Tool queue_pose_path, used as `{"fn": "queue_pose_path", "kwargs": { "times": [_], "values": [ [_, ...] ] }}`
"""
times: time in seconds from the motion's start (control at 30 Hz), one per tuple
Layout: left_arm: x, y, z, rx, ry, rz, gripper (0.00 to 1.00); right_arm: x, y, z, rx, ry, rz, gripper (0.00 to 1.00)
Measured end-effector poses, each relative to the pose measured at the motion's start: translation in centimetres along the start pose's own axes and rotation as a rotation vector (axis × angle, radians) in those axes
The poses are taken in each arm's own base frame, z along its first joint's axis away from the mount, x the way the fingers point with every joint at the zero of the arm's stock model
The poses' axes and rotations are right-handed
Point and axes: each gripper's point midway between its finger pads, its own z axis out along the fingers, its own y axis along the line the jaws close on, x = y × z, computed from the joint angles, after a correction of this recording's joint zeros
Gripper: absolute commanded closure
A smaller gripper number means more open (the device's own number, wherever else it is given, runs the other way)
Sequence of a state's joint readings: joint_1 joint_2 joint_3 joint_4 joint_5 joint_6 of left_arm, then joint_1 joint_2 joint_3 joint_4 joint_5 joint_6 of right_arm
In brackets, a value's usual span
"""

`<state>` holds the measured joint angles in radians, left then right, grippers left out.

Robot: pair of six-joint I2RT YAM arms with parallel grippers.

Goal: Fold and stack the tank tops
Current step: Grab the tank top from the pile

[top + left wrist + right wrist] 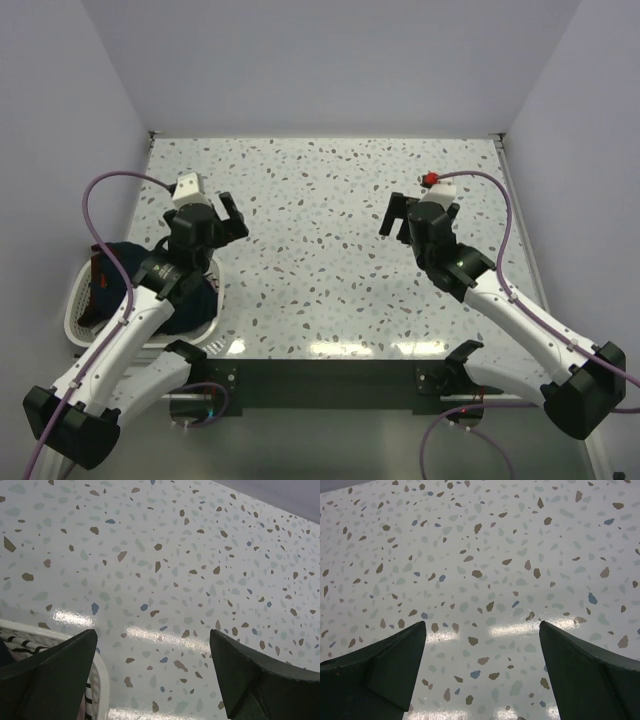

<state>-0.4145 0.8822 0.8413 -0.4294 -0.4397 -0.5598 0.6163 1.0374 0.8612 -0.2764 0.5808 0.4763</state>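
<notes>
A navy jersey with dark red trim lies bunched in the white slotted basket at the table's near left. Any other tank tops are hidden under it or under my left arm. My left gripper is open and empty, held above the speckled table just right of the basket. In the left wrist view the open gripper frames bare table, with the basket rim at the lower left. My right gripper is open and empty over the table's right half. In the right wrist view it shows only table.
The speckled table is walled at the back and on both sides. My left arm lies across the basket. Purple cables loop from both arms. A red-tipped fitting sits on the right wrist.
</notes>
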Motion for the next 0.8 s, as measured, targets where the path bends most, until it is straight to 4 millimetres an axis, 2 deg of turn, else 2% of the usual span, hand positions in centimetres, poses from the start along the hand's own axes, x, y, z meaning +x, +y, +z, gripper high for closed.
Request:
{"fn": "queue_pose_path", "kwargs": {
  "times": [0.23,0.43,0.57,0.8],
  "values": [
    [0.8,1.5,0.0,-0.095,0.033,-0.050,0.00,0.8,-0.3,-0.1,0.006,0.031,-0.019,0.01],
    [0.4,2.9,-0.3,-0.232,0.045,-0.127,0.00,1.9,-0.1,-0.5,-0.020,0.087,-0.039,0.01],
    [0.6,4.8,-1.0,-0.387,0.057,-0.211,0.00,2.2,0.4,-1.0,-0.061,0.108,-0.034,0.01],
    [4.0,9.7,-2.5,-0.679,0.124,-0.293,0.01,2.0,1.2,-1.7,-0.118,0.116,-0.020,0.01]
  ]
}}
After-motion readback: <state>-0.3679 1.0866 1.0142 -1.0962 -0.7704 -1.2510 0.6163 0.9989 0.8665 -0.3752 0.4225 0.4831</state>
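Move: The navy tank top on the pile lies behind and to the left of the left hand: its middle is some 10 cm back, 16 cm left and 16 cm below. The white basket holding it is centred about 12 cm back and 17 cm left of that hand. A striped cloth peeks out at the basket's inner edge, about 6 cm back and 3 cm left of the hand. From the right hand the tank top is roughly 60 cm left and 12 cm back. Towards the navy tank top in the basket swings the left hand, leftward first and then also back and down, speeding up, some 10 cm in all. Its wrist turns about 40 degrees counter-clockwise and tips the fingers further down, the fingers staying wide open and no contact visible yet. The right hand, also open, drifts a couple of centimetres back and left. ##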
